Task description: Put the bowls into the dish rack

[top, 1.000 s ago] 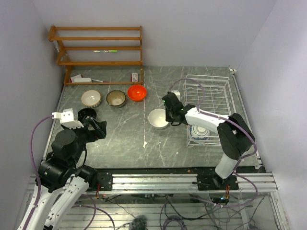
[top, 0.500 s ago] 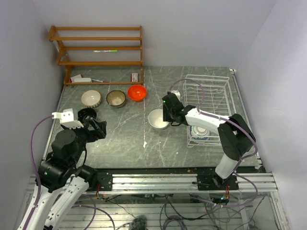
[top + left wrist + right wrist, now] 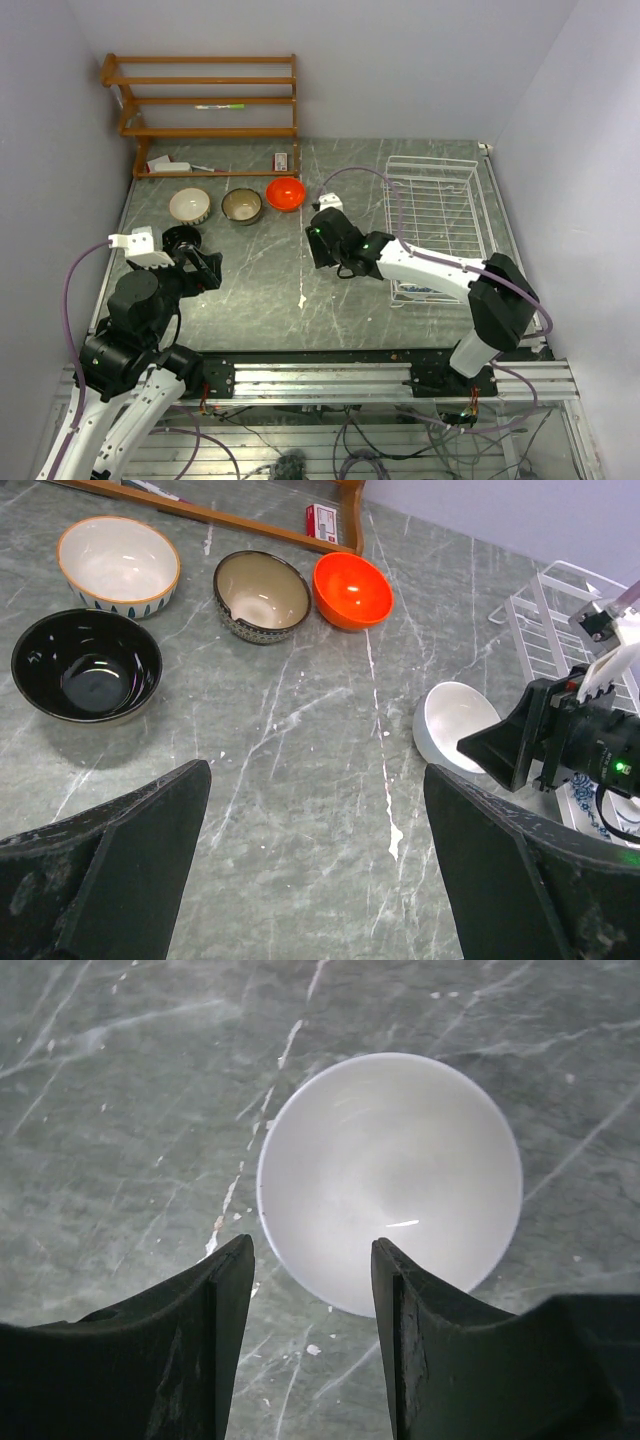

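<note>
A plain white bowl [image 3: 390, 1175] [image 3: 452, 723] stands upright on the marble table, just left of the white wire dish rack [image 3: 435, 195] [image 3: 540, 620]. My right gripper [image 3: 312, 1248] [image 3: 322, 245] hovers over it, open, its fingertips at the bowl's near rim and nothing clamped. The top view hides this bowl under the gripper. A blue-and-white bowl [image 3: 592, 812] shows as a sliver in the rack. At the back left sit the orange-red bowl [image 3: 285, 193], the tan-brown bowl [image 3: 241, 205] and the cream bowl [image 3: 189, 205]. My left gripper [image 3: 315, 775] [image 3: 205, 268] is wide open over bare table.
A black bowl [image 3: 181, 239] [image 3: 86, 666] sits near my left gripper. The brown wooden shelf unit [image 3: 205, 100] lines the back wall, with a small red box [image 3: 282, 160] and other small items on its lowest board. Walls close in on both sides.
My right gripper has opened from shut and swung left, from beside the white bowl to above it. The left arm and the bowls have not moved.
</note>
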You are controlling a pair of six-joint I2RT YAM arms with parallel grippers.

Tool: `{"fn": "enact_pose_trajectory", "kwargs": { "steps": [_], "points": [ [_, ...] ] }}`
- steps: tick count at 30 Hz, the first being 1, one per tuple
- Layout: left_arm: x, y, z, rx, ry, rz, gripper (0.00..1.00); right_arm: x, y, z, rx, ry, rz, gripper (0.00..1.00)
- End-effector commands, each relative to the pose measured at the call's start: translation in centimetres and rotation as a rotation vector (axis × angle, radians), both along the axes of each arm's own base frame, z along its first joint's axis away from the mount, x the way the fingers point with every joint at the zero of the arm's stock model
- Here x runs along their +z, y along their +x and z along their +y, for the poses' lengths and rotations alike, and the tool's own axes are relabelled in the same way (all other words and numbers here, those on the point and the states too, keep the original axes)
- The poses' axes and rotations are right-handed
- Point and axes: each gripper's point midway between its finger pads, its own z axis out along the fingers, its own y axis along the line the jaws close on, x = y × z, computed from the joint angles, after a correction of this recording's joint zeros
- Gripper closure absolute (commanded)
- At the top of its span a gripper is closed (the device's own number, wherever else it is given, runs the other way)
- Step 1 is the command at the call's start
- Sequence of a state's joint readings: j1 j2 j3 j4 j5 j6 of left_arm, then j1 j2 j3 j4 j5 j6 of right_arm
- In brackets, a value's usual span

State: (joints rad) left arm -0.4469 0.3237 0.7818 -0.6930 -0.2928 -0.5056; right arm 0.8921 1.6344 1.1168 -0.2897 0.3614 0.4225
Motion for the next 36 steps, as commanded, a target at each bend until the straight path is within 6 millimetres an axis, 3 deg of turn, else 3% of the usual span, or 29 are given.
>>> {"fn": "enact_pose_trajectory", "kwargs": {
  "steps": [1,13,15,18,22,25,28,32,36],
  "points": [
    [0.9,0.0,0.3,0.016,-0.008,-0.023,0.01,-0.7,-0.4,1.7,0.107,0.009,0.039,0.5],
    [0.9,0.0,0.2,0.012,-0.007,-0.025,0.01,-4.1,-0.5,3.4,0.178,-0.011,0.098,0.57],
    [0.9,0.0,0.2,0.012,-0.007,-0.027,0.01,-4.3,-0.3,3.2,0.167,-0.018,0.094,0.63],
    [1.1,-0.1,0.2,0.011,-0.01,-0.03,0.01,-4.1,0.0,3.0,0.147,-0.021,0.082,0.9],
    [1.1,-0.1,0.3,0.011,-0.01,-0.032,0.01,-3.5,0.2,3.3,0.145,-0.003,0.071,1.0],
    [1.1,-0.2,0.3,0.012,-0.013,-0.036,0.01,-1.9,0.3,4.2,0.165,0.057,0.062,1.0],
    [1.1,-0.2,0.3,0.013,-0.014,-0.037,0.01,1.1,0.5,5.1,0.208,0.179,0.048,1.0],
    [1.2,-0.2,0.3,0.011,-0.015,-0.038,0.01,7.6,0.9,5.0,0.287,0.42,0.002,1.0],
    [1.2,-0.2,0.3,0.011,-0.015,-0.039,0.01,12.8,1.2,3.5,0.373,0.577,-0.024,1.0]
  ]
}}
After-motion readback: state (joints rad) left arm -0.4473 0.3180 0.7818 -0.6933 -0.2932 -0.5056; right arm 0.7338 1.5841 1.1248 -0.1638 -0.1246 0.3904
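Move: The white bowl stands on the table just under my half-open right hand, its middle some 3 cm ahead, 1 cm to the right and 8 cm below. The orange bowl is about 15 cm ahead and 8 cm left of this hand, the brown bowl some 12 cm ahead and 19 cm left; the dish rack's middle is about 6 cm ahead and 29 cm right. From my left hand the white bowl lies roughly 13 cm ahead, 23 cm right and 24 cm below. I sink my right hand about 5 cm, easing a little left and back and turning slightly counter-clockwise, so the fingers straddle the white bowl's left, near rim. I close them and pinch the wall, then lift with gathering speed, some 9 cm up from the grip, rolling my hand's left side up about 20 degrees. ##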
